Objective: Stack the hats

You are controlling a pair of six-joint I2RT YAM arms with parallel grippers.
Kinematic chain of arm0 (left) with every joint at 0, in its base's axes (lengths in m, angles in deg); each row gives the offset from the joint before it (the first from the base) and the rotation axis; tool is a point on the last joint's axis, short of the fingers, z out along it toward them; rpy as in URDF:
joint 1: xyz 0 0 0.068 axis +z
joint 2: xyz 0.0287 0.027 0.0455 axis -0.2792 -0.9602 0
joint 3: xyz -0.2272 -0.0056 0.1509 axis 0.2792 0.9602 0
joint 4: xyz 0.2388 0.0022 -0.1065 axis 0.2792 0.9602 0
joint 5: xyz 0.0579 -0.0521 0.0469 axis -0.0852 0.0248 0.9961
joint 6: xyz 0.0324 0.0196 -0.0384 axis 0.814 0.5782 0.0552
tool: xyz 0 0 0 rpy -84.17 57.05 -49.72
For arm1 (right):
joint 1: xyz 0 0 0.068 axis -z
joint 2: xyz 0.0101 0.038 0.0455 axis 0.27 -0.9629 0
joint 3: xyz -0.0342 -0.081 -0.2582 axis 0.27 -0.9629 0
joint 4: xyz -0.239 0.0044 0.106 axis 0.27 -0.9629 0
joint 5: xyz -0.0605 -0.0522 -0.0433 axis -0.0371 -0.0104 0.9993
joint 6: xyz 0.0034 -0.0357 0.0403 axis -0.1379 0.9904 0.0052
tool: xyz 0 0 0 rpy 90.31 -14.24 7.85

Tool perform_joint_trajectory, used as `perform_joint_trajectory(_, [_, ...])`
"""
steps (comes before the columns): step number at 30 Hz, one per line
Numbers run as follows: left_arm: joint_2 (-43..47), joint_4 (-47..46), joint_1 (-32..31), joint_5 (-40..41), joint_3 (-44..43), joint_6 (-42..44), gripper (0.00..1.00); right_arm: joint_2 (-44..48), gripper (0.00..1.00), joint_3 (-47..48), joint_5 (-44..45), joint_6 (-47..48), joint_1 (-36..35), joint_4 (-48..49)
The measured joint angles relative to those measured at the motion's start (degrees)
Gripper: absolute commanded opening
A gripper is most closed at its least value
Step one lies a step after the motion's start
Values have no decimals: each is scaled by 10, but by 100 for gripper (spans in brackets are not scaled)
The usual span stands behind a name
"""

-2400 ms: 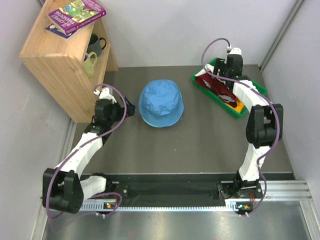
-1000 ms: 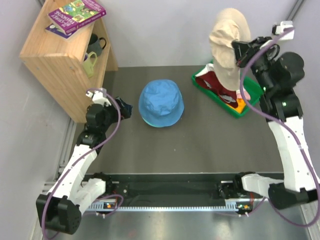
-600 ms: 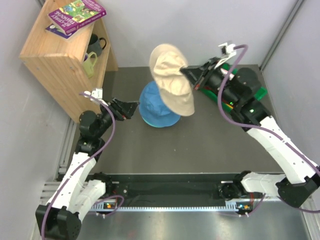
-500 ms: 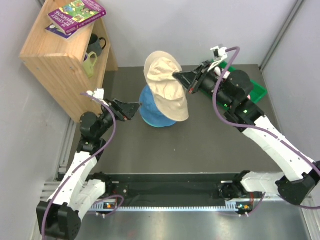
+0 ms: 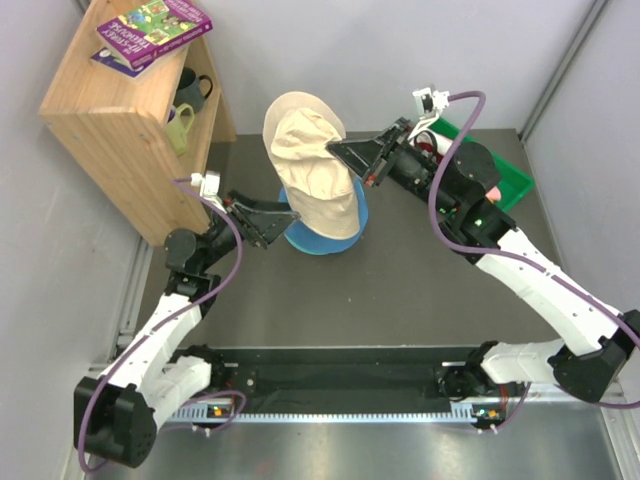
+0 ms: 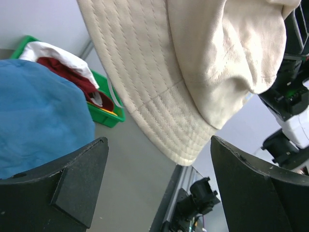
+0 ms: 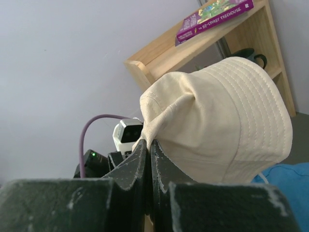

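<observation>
A beige hat hangs in the air over the blue hat, which lies flat on the table. My right gripper is shut on a pinched fold of the beige hat's cloth; in the right wrist view the right gripper has its jaws pressed together. My left gripper is open at the blue hat's left edge. In the left wrist view the beige brim hangs just ahead of the left gripper. A white hat and a dark red hat lie in the tray.
The green tray sits at the back right, partly hidden by my right arm. A wooden shelf with books and mugs stands at the back left. Grey walls close in both sides.
My right arm has swung the beige hat from above the tray leftward, over the blue hat. My left gripper has risen and reached toward the hanging brim.
</observation>
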Motion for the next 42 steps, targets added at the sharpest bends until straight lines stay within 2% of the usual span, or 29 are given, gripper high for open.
perform_joint_trajectory(7, [-30,-39,-39,-3,0,-10,81,0,0,0,-6,-8,-1,10])
perform_joint_trajectory(13, [-35,-64,-52,6,0,-18,62,0,0,0,-5,-8,-1,10])
perform_joint_trajectory(15, [-35,-72,-54,14,0,-19,50,0,0,-1,-3,-8,-1,10])
perform_joint_trajectory(17, [-34,-75,-54,26,0,-20,44,0,0,-2,1,-6,-1,10])
perform_joint_trajectory(18, [-31,-74,-54,32,1,-19,36,2,0,-5,6,-4,-1,9])
perform_joint_trajectory(22, [-17,-65,-54,64,8,-11,13,14,0,-19,43,16,-2,-14])
perform_joint_trajectory(25, [-14,-62,-54,78,8,-6,0,36,0,-43,80,33,-2,-32])
perform_joint_trajectory(33, [-97,-67,-70,84,-8,-4,0,60,0,-58,163,76,-2,-78])
perform_joint_trajectory(37, [-138,-27,-85,93,-48,17,0,66,0,-69,211,99,-2,-96])
perform_joint_trajectory(42, [-146,41,-89,120,-77,50,0,66,0,-72,255,120,-2,-109])
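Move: The tan hat already hangs from the right fingers, its middle about 5 cm ahead of the left hand, 5 cm to its right and 8 cm above. The blue hat on the stack lies roughly 23 cm ahead of the right hand, 6 cm to its left and 42 cm below; from the left hand it is 23 cm ahead, 3 cm right and 28 cm down. The green box stands some 16 cm beyond the blue hat and 40 cm to the right of it. The tan hat's free brim is pinched by the left fingers, which ease a couple of centimetres right and shut on it while the right hand keeps its grip almost still. Both hands then carry the hat forward, down and rightward: the left about 6 cm, mostly forward, the right some 10 cm, mostly right and down, turning nearly 30 degrees clockwise. ##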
